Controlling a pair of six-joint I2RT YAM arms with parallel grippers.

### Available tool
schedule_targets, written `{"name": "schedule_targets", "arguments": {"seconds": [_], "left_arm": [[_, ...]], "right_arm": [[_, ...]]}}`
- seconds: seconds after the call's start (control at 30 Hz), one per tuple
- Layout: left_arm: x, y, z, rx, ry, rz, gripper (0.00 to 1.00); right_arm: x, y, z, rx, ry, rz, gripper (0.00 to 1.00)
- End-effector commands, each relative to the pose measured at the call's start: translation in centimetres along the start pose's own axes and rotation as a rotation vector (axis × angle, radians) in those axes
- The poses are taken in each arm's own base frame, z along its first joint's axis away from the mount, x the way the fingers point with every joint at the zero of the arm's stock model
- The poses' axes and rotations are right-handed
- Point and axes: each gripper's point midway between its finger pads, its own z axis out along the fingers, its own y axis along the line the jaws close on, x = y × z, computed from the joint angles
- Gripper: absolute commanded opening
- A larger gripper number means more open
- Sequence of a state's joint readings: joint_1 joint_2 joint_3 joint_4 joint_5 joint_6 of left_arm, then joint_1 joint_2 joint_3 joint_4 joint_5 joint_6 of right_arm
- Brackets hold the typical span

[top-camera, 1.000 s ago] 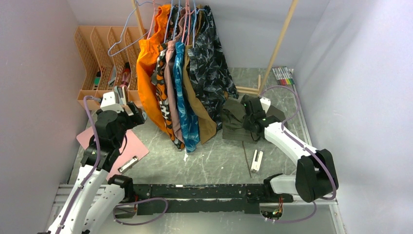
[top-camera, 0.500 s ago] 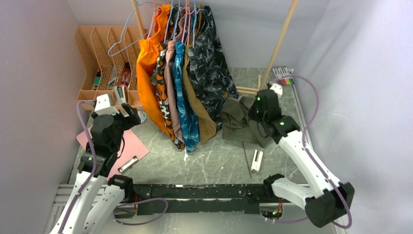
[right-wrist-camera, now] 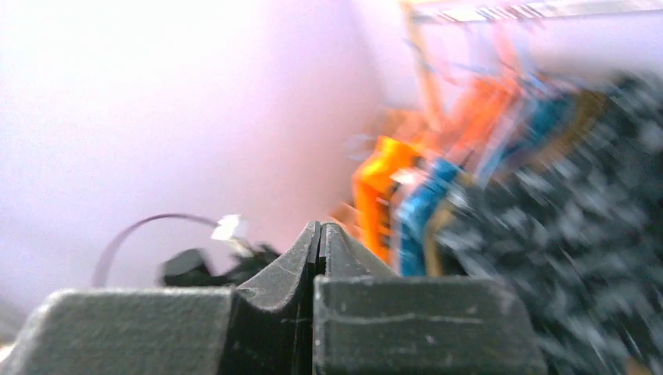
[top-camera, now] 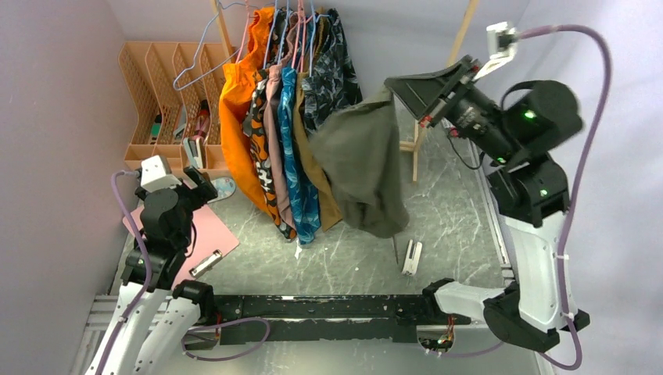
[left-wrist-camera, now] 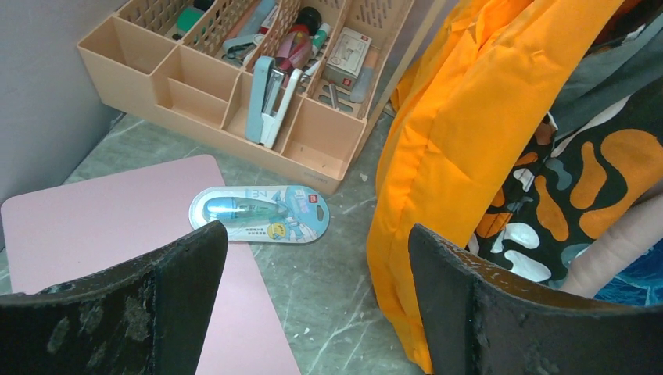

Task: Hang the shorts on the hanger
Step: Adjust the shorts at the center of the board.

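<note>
The olive-green shorts (top-camera: 360, 168) hang in the air in front of the clothes rack, lifted off the table. My right gripper (top-camera: 388, 83) is raised high and shut on their top edge. In the blurred right wrist view the right gripper (right-wrist-camera: 320, 230) shows its jaws pressed together, and the cloth below is hidden. The light-blue hanger (top-camera: 193, 48) hangs empty at the rack's left end, beside the orange garment (top-camera: 238, 125). My left gripper (top-camera: 199, 178) is low at the left and open; in its wrist view the left gripper (left-wrist-camera: 317, 234) holds nothing.
Several garments on hangers fill the rack, with a dark camouflage one (top-camera: 336, 86) right behind the shorts. A peach desk organiser (top-camera: 145, 94), a pink clipboard (top-camera: 215, 234) and a correction-tape pack (left-wrist-camera: 258, 212) lie at the left. A small white stapler (top-camera: 412, 256) lies on the table.
My right gripper shut on the shorts on the table and swung up and back, lifting them off it. The left arm drew back slightly toward the left.
</note>
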State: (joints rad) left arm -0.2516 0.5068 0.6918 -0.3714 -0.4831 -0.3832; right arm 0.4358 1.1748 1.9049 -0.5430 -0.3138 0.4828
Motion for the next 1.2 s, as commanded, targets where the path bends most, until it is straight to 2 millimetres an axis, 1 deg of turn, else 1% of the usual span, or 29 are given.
{"name": "schedule_targets", "arguments": {"seconds": [0.0, 0.03, 0.07, 0.1, 0.13, 0.17, 0.2, 0.23, 0.27, 0.3, 0.33, 0.4, 0.5, 0.53, 0.67, 0.7, 0.77, 0.83, 0.93, 0.97, 1.0, 1.07, 1.1, 1.13, 1.17], "left_arm": [[-0.3, 0.8, -0.1, -0.048, -0.014, -0.011, 0.89], [-0.3, 0.9, -0.1, -0.051, -0.017, -0.012, 0.89], [-0.4, 0.9, -0.1, -0.053, -0.02, -0.013, 0.9], [-0.4, 1.0, -0.1, -0.055, -0.022, -0.013, 0.9], [-0.4, 1.0, -0.1, -0.057, -0.022, -0.013, 0.9], [-0.4, 1.0, -0.1, -0.059, -0.024, -0.014, 0.9], [-0.4, 1.1, -0.1, -0.06, -0.024, -0.014, 0.9], [-0.4, 1.1, -0.1, -0.062, -0.023, -0.015, 0.9], [-0.3, 1.1, -0.1, -0.065, -0.021, -0.014, 0.9], [-0.4, 1.2, -0.1, -0.067, -0.022, -0.014, 0.9], [-0.3, 1.2, -0.1, -0.068, -0.02, -0.013, 0.9], [-0.3, 1.1, -0.1, -0.066, -0.017, -0.011, 0.9], [-0.2, 1.0, 0.0, -0.061, -0.014, -0.011, 0.9], [-0.1, 1.0, 0.0, -0.058, -0.013, -0.01, 0.9], [0.0, 0.6, 0.1, -0.043, -0.002, -0.005, 0.91], [0.1, 0.6, 0.1, -0.039, 0.001, -0.003, 0.91], [0.2, 0.5, 0.2, -0.037, 0.007, 0.001, 0.91], [0.2, 0.4, 0.2, -0.031, 0.007, 0.001, 0.91], [0.4, 0.2, 0.3, -0.023, 0.012, 0.002, 0.91], [0.4, 0.1, 0.3, -0.018, 0.015, 0.003, 0.91], [0.4, 0.0, 0.3, -0.012, 0.017, 0.003, 0.91], [0.6, -0.2, 0.4, -0.001, 0.026, 0.006, 0.91], [0.8, -0.3, 0.5, 0.002, 0.032, 0.01, 0.91], [0.8, -0.4, 0.6, 0.003, 0.036, 0.012, 0.91], [1.0, -0.4, 0.6, 0.002, 0.042, 0.014, 0.91]], "right_arm": [[-6.2, 13.5, -6.9, -0.572, -0.125, -0.119, 0.0], [-6.9, 14.0, -7.5, -0.584, -0.155, -0.122, 0.0], [-7.2, 14.0, -7.7, -0.575, -0.171, -0.124, 0.0], [-7.2, 13.3, -7.3, -0.533, -0.18, -0.121, 0.0], [-6.8, 12.0, -6.5, -0.472, -0.178, -0.112, 0.0], [-6.3, 10.3, -5.5, -0.392, -0.176, -0.097, 0.0], [-5.5, 8.1, -4.5, -0.296, -0.171, -0.074, 0.0], [-3.8, 5.3, -3.2, -0.192, -0.147, -0.039, 0.0], [-3.4, 3.4, -2.8, -0.101, -0.156, -0.019, 0.0], [-2.1, 0.9, -2.2, 0.001, -0.149, 0.005, 0.0], [-0.4, -2.2, -1.6, 0.123, -0.135, 0.035, 0.0], [1.6, -6.7, -2.0, 0.32, -0.139, 0.066, 0.0], [4.5, -11.6, -3.2, 0.533, -0.131, 0.057, 0.0], [5.3, -12.9, -3.5, 0.588, -0.122, 0.048, 0.0], [10.1, -18.5, -4.9, 0.815, -0.025, 0.069, 0.0], [11.3, -19.5, -5.1, 0.851, 0.01, 0.079, 0.0], [12.9, -22.4, -5.9, 0.919, 0.069, 0.105, 0.0], [14.5, -24.8, -6.3, 0.935, 0.122, 0.15, 0.0], [16.8, -27.2, -6.6, 0.984, 0.167, 0.177, 0.0], [17.3, -27.9, -6.4, 0.983, 0.165, 0.194, 0.0], [18.4, -28.9, -6.4, 0.991, 0.171, 0.222, 0.0], [19.6, -30.7, -5.6, 0.973, 0.16, 0.31, 0.0], [19.7, -31.1, -4.9, 0.94, 0.138, 0.368, 0.0], [18.8, -31.2, -3.7, 0.897, 0.094, 0.385, 0.0], [17.5, -31.0, -2.9, 0.867, 0.048, 0.383, 0.0]]}}
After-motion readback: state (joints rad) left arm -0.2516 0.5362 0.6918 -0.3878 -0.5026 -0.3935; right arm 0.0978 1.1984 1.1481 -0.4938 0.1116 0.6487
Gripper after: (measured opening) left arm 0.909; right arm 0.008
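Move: The right hand already holds the shorts by one edge, high up. The open middle of the board where they are to be laid is about 50 cm below it, some 8 cm back and 7 cm to the left. From the hand, the white stapler is 12 cm back and 14 cm right, 51 cm down; the dark leaf-print pants hang about 20 cm ahead, 10 cm left and 25 cm lower. For the left hand that middle spot is roughly 36 cm right, 9 cm back, 20 cm below. Still pinching the olive shorts in shut fingers, the right hand flings them: it whips back about 10 cm and a little up, then reverses into a long downward, forward sweep, drifting right, to end some 30 cm lower than it began. The fingers first tip up, then swing down about 40 degrees while the hand turns clockwise about 45. ##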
